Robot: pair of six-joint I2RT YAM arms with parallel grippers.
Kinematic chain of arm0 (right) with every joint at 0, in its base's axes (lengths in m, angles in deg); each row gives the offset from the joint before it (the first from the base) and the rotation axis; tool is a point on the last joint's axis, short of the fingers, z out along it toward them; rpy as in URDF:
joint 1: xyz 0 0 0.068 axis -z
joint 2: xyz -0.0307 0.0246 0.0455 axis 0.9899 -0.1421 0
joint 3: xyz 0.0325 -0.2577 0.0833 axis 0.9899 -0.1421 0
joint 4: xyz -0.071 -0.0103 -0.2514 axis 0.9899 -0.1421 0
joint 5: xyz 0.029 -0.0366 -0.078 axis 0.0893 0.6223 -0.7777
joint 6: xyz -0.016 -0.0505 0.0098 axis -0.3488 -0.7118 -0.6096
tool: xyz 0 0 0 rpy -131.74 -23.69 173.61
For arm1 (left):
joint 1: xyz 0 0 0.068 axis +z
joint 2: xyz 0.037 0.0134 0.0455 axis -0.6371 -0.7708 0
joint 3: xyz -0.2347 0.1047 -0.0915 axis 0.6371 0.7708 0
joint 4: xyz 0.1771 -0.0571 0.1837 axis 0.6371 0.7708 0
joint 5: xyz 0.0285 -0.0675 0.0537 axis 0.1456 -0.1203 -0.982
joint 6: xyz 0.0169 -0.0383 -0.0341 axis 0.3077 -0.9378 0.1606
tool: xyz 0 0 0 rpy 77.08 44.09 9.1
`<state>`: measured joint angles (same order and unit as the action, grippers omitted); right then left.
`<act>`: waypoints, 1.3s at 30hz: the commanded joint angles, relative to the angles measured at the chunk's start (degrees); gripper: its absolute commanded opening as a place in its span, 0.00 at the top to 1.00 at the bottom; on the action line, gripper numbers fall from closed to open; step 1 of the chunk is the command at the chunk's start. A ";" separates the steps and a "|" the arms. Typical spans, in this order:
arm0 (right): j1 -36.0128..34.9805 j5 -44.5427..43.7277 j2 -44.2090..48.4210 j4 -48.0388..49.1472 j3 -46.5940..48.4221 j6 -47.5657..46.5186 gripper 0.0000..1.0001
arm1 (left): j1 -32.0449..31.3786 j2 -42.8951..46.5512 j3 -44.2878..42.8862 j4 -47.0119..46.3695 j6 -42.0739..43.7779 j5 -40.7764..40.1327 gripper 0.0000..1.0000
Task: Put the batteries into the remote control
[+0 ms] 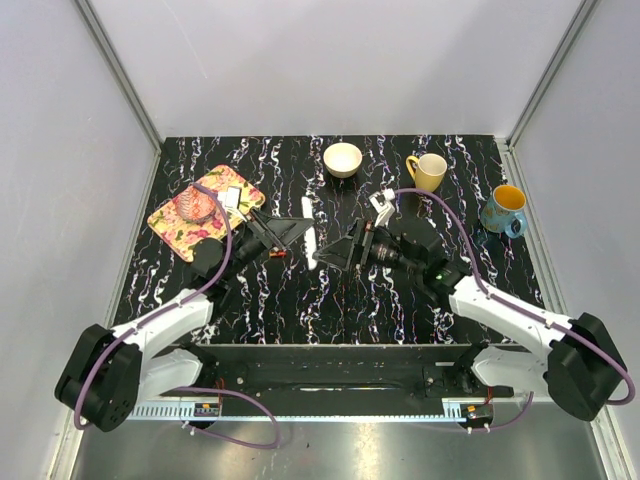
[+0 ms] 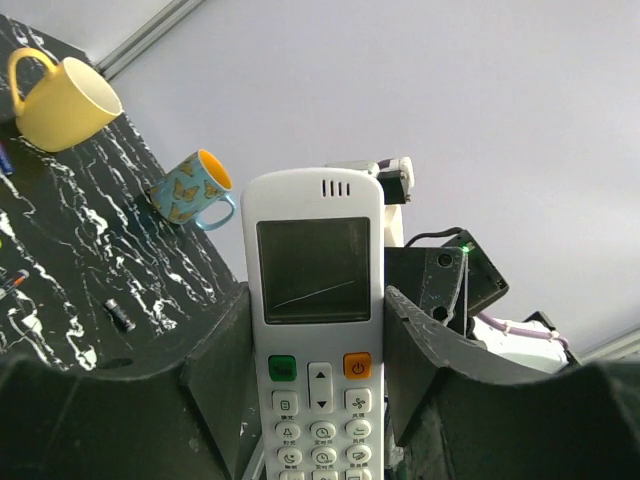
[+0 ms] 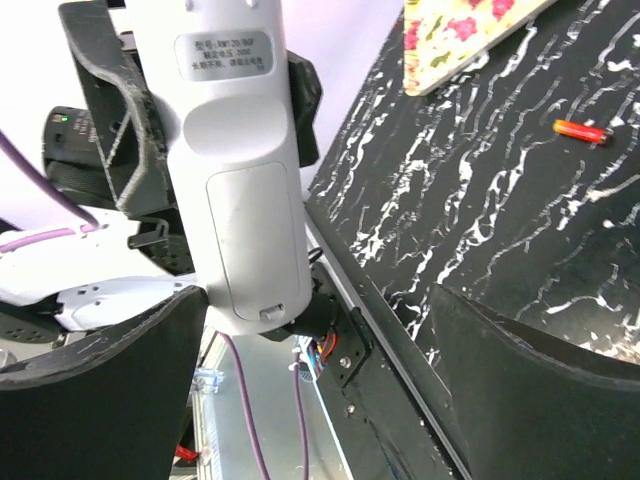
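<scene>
The white remote control [image 2: 317, 300] stands upright with my left gripper [image 2: 317, 345] shut on its sides, screen and buttons facing that wrist camera. From above it is a thin white bar [image 1: 311, 248] held over the table's middle. Its grey back with the closed battery cover [image 3: 250, 240] faces my right gripper [image 3: 320, 340], which is open; the remote's lower end hangs by that gripper's left finger [image 3: 120, 380] without being clamped. In the top view the right gripper [image 1: 335, 252] sits just right of the remote. A small dark cylinder [image 2: 120, 314], seemingly a battery, lies on the table.
A floral mat [image 1: 205, 212] with a pink item lies at the back left. A white bowl [image 1: 343, 159], a yellow mug [image 1: 428, 171] and a blue mug [image 1: 504, 209] stand along the back. A tiny red piece [image 3: 580, 130] lies on the tabletop.
</scene>
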<state>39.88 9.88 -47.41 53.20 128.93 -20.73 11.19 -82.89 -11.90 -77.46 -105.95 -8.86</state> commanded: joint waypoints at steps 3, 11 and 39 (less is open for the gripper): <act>0.03 2.80 -2.31 11.21 0.50 2.49 0.00 | 0.08 -1.20 -0.01 -8.96 -2.69 3.16 1.00; 0.12 6.31 -6.79 13.40 2.70 3.37 0.05 | 0.08 -1.37 0.25 -8.96 -2.96 1.94 1.00; -0.06 5.62 -1.88 -13.08 11.28 -11.43 1.00 | 3.07 -0.50 -0.88 -2.30 -0.25 2.99 0.13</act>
<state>39.88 19.43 -54.56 61.57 131.62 -18.81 12.87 -85.29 -11.07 -81.33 -109.03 -6.87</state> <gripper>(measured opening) 0.533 0.840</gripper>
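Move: The left hand already holds the remote upright-ish in the air; its middle lies about 3 cm back and 2 cm below that hand. From the open right hand, the remote's middle is about 3 cm ahead, 4 cm left and 3 cm higher, with the battery-cover end hanging nearest. On the table, the orange battery lies some 4 cm ahead, 8 cm left and 26 cm below the left hand; the flowered tray is roughly 15 cm ahead and 25 cm left of that hand. The right hand eases about 3 cm left and 1.5 cm up to the remote's lower end, its wrist turning some 10 degrees counter-clockwise and rolling slightly, and closes its fingers across the battery-cover end while the left hand holds the remote almost still by its upper part. With the right pinch made, the left fingers open and let go, as the right hand draws back about a centimetre to the right and down, rolling part of the way back. ##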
